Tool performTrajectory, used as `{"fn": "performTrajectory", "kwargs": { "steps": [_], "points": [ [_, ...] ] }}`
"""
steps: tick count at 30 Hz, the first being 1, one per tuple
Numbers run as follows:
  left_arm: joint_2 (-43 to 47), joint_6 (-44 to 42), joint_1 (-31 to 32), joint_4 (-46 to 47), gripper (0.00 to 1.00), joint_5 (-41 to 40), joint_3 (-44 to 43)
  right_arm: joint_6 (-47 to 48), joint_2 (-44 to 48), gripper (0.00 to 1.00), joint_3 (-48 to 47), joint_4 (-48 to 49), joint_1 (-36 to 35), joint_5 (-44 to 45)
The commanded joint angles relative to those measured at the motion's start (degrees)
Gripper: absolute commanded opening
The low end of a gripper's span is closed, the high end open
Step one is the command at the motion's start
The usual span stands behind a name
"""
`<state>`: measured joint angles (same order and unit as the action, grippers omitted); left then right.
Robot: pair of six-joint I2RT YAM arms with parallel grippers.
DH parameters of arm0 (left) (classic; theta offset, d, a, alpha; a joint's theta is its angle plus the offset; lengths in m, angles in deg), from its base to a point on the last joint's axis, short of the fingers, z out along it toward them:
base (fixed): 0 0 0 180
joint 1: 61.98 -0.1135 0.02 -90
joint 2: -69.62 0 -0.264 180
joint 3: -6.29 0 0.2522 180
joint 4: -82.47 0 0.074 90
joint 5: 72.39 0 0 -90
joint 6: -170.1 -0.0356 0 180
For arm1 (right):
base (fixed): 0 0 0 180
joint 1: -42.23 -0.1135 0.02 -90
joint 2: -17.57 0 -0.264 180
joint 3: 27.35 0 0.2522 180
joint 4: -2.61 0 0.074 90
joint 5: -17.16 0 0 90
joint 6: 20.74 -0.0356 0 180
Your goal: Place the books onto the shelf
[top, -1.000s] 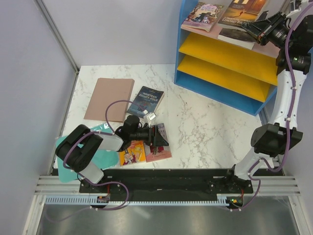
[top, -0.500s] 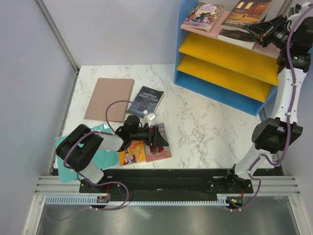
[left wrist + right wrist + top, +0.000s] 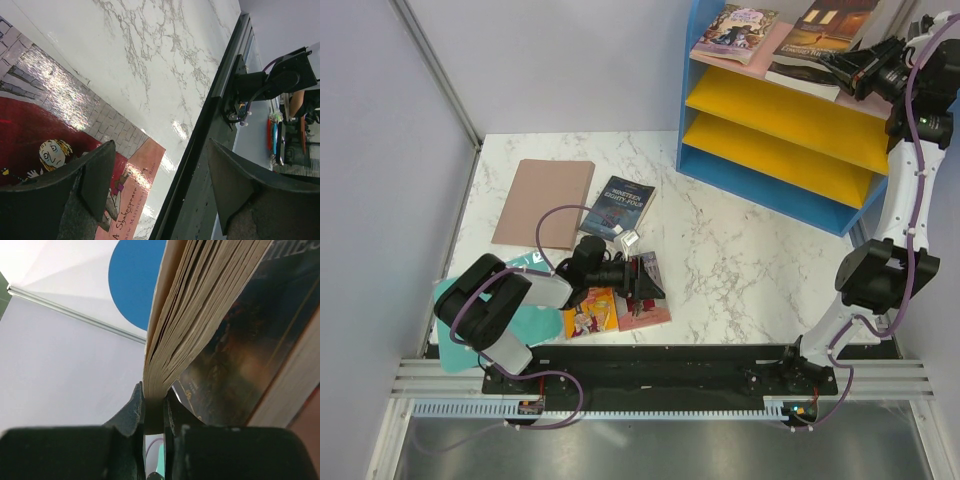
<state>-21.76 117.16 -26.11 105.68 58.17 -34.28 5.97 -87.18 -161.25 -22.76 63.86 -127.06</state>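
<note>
My right gripper [image 3: 844,64] is shut on the edge of the brown-orange book [image 3: 825,24], held tilted over the pink top board of the shelf [image 3: 770,190]. In the right wrist view the jaws [image 3: 154,407] pinch its page block [image 3: 200,310], with the dark book [image 3: 250,350] just beneath. That dark book [image 3: 802,72] and a purple-pink book [image 3: 735,30] lie on the top board. My left gripper [image 3: 646,284] hangs open, low over the pink-red book [image 3: 642,300], which also lies under my left gripper [image 3: 165,180] as the pink-red book [image 3: 60,135]. The yellow Roald Dahl book [image 3: 588,312] and Nineteen Eighty-Four [image 3: 625,205] lie on the table.
A plain brownish-pink board [image 3: 545,200] lies at the table's back left. A teal sheet [image 3: 535,322] sits under the left arm. A small white part of my left gripper is near Nineteen Eighty-Four. The black base rail [image 3: 200,165] runs close along the near edge. Two yellow shelf boards [image 3: 780,110] hold nothing.
My right gripper has moved slightly down with the brown-orange book, keeping it over the dark book. The left arm has not moved.
</note>
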Motion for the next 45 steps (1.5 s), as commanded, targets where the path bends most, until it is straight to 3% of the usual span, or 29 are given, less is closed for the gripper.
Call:
{"fn": "performTrajectory", "kwargs": {
  "steps": [1,24,30,40,45],
  "points": [
    [-0.12,-2.25,0.33,1.79,0.8,-0.57,-0.17,-0.26,3.5,0.05,1.3,2.74,0.43,-0.98],
    [-0.03,-2.34,0.6,1.7,0.81,-1.18,-0.17,1.41,5.61,0.26,4.65,-0.51,1.22,-1.42],
    [-0.12,-2.34,0.6,1.61,0.81,-1.09,-0.17,1.41,5.61,0.38,5.79,-0.77,1.31,-1.68],
    [-0.12,-2.43,0.68,1.61,0.82,-0.92,-0.26,0.71,7.19,0.68,6.14,-0.86,2.63,-0.89],
    [0.14,-2.52,0.77,1.61,0.82,-0.92,-0.18,0.36,8.24,0.72,6.58,-0.95,3.16,-0.02]
  ]
}}
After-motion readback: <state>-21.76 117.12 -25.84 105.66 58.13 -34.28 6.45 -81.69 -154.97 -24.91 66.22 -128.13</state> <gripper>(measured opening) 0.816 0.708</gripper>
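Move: The right hand, at the top of the shelf, still pinches the near edge of the brown-orange book, whose middle lies about 8 cm ahead, 4 cm left and 3 cm higher. It is bound for A Tale of Two Cities, roughly 6 cm ahead, 4 cm left and 5 cm below. The colourful picture book lies about 12 cm ahead, 20 cm left and 5 cm below. From the left hand, A Tale of Two Cities is some 35 cm ahead, 38 cm right and 37 cm up. The pinch on the brown-orange book's near edge ends: the right hand first sinks about 2 cm to lay it down on A Tale of Two Cities, then the fingers spread wide, one above and one below the edge. While opening, the hand draws back some 2.5 cm in all, rising again slightly towards the end, its wrist barely tipping down. ##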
